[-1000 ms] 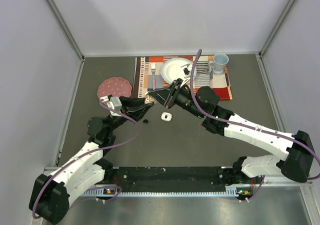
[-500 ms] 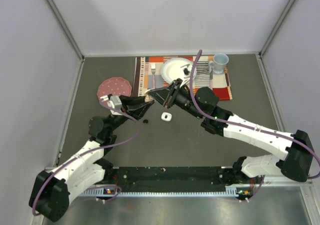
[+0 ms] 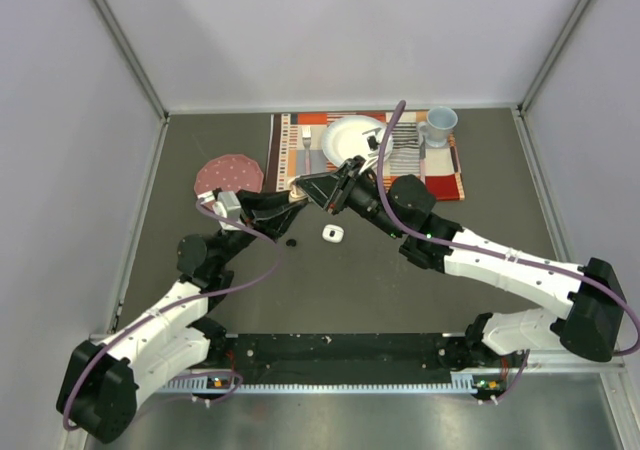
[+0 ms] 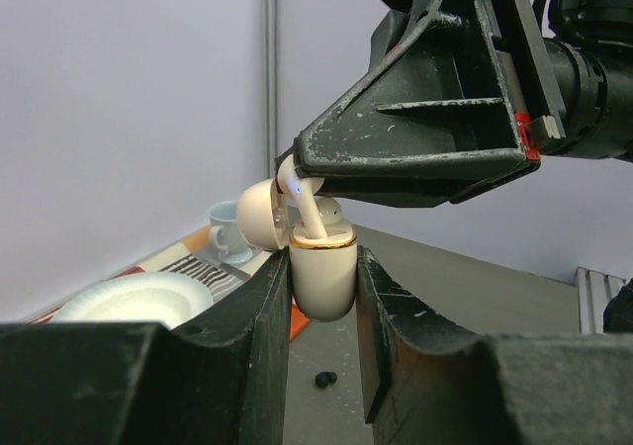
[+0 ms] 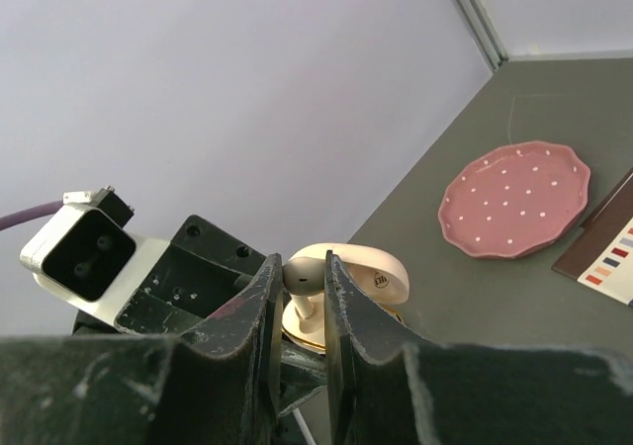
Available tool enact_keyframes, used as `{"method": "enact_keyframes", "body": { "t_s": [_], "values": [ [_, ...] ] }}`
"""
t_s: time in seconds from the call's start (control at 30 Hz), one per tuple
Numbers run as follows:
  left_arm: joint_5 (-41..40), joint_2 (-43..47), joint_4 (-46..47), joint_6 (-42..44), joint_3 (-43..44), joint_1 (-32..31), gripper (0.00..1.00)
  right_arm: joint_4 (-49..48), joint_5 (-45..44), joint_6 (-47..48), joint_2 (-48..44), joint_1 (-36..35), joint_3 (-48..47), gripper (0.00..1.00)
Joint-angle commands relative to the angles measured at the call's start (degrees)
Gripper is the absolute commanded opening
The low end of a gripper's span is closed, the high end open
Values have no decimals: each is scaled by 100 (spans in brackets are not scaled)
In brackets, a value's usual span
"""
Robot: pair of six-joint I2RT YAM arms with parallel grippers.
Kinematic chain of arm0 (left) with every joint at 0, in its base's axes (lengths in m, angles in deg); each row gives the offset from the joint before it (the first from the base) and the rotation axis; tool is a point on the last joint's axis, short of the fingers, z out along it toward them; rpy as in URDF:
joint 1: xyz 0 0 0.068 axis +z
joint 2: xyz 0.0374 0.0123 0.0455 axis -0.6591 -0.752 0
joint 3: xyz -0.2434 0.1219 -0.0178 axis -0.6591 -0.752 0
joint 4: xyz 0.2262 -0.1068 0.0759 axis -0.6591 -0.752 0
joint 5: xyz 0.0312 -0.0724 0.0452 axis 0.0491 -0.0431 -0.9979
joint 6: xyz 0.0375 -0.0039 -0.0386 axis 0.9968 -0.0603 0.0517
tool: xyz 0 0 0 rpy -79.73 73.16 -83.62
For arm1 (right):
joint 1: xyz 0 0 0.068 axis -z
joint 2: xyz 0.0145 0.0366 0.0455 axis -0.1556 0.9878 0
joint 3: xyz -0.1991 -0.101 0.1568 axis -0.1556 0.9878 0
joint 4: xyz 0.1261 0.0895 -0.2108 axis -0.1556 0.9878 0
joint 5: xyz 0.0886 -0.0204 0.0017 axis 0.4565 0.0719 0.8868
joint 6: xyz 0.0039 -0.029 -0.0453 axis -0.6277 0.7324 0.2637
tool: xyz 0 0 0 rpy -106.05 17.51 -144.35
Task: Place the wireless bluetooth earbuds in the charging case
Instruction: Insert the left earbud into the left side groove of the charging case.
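Note:
My left gripper (image 3: 291, 204) is shut on a cream-pink charging case (image 4: 322, 272) and holds it upright above the table with its lid (image 5: 371, 272) flipped open. My right gripper (image 3: 302, 184) is shut on a pale pink earbud (image 5: 302, 275) right above the case. The earbud's stem (image 4: 313, 220) reaches down into the case's gold-rimmed opening. A black earbud (image 3: 291, 240) lies on the table below the case and also shows in the left wrist view (image 4: 324, 378). Another cream-pink earbud is visible in the case.
A small white case-like object (image 3: 333, 233) lies on the table just right of the grippers. A pink dotted plate (image 3: 228, 177) sits at the left. A striped placemat (image 3: 290, 155) at the back holds a white plate (image 3: 350, 135) and a pale blue mug (image 3: 438, 123).
My right gripper with the earbud has shifted slightly toward the back, and the left gripper with the case has followed a little. Both grips are unchanged.

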Motion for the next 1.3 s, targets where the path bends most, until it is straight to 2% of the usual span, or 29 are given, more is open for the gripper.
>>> {"method": "enact_keyframes", "body": {
  "t_s": [0.0, 0.4, 0.77, 0.87, 0.97, 1.0, 1.07, 1.1, 1.27],
  "values": [
    [-319, 48, 699, -26, 109, -55, 0, -98, -38, 174, 66, -154, 45, 0],
    [-803, 91, 813, 97, 91, -90, 0, 192, -407, 508, 22, -330, 116, 0],
    [-750, 109, 761, 97, 109, -99, 0, 438, -460, 886, 31, -401, -16, 0],
    [-715, 118, 726, 97, 109, -99, 0, 500, -530, 930, 13, -392, -77, 7],
    [-645, 144, 620, 114, 100, -99, 0, 614, -583, 1088, -39, -392, -244, 22],
    [-636, 162, 585, 114, 91, -99, 0, 640, -566, 1149, -48, -392, -297, 30],
    [-636, 171, 559, 123, 56, -99, 0, 746, -574, 1229, -92, -392, -455, 36],
    [-645, 205, 541, 132, 47, -108, 0, 746, -592, 1264, -110, -392, -490, 42],
    [-680, 285, 471, 167, -14, -99, 0, 842, -583, 1387, -171, -392, -710, 50]
  ]
}}
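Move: The right fingers hold the left earbud by its head, stem down at the case's mouth; the charging case's middle lies about 3 cm below this hand and 1 cm to its right, level fore and aft. On the table some 28 cm below, a white case stands about 4 cm ahead and 5 cm right, and a black ear tip 2 cm ahead and 5 cm left. The left hand grips the charging case, with the earbud about 3 cm above and 1 cm left of it. Still pinching the earbud with its stem at the groove, the right hand lifts slightly, then sinks about 1 cm to push it down into the case, rolling and tipping some 10 degrees. The left hand keeps its grip and brings the case roughly 1.5 cm forward, left and up beneath it. Finally the right fingers open off the earbud and ease back and up slightly. ##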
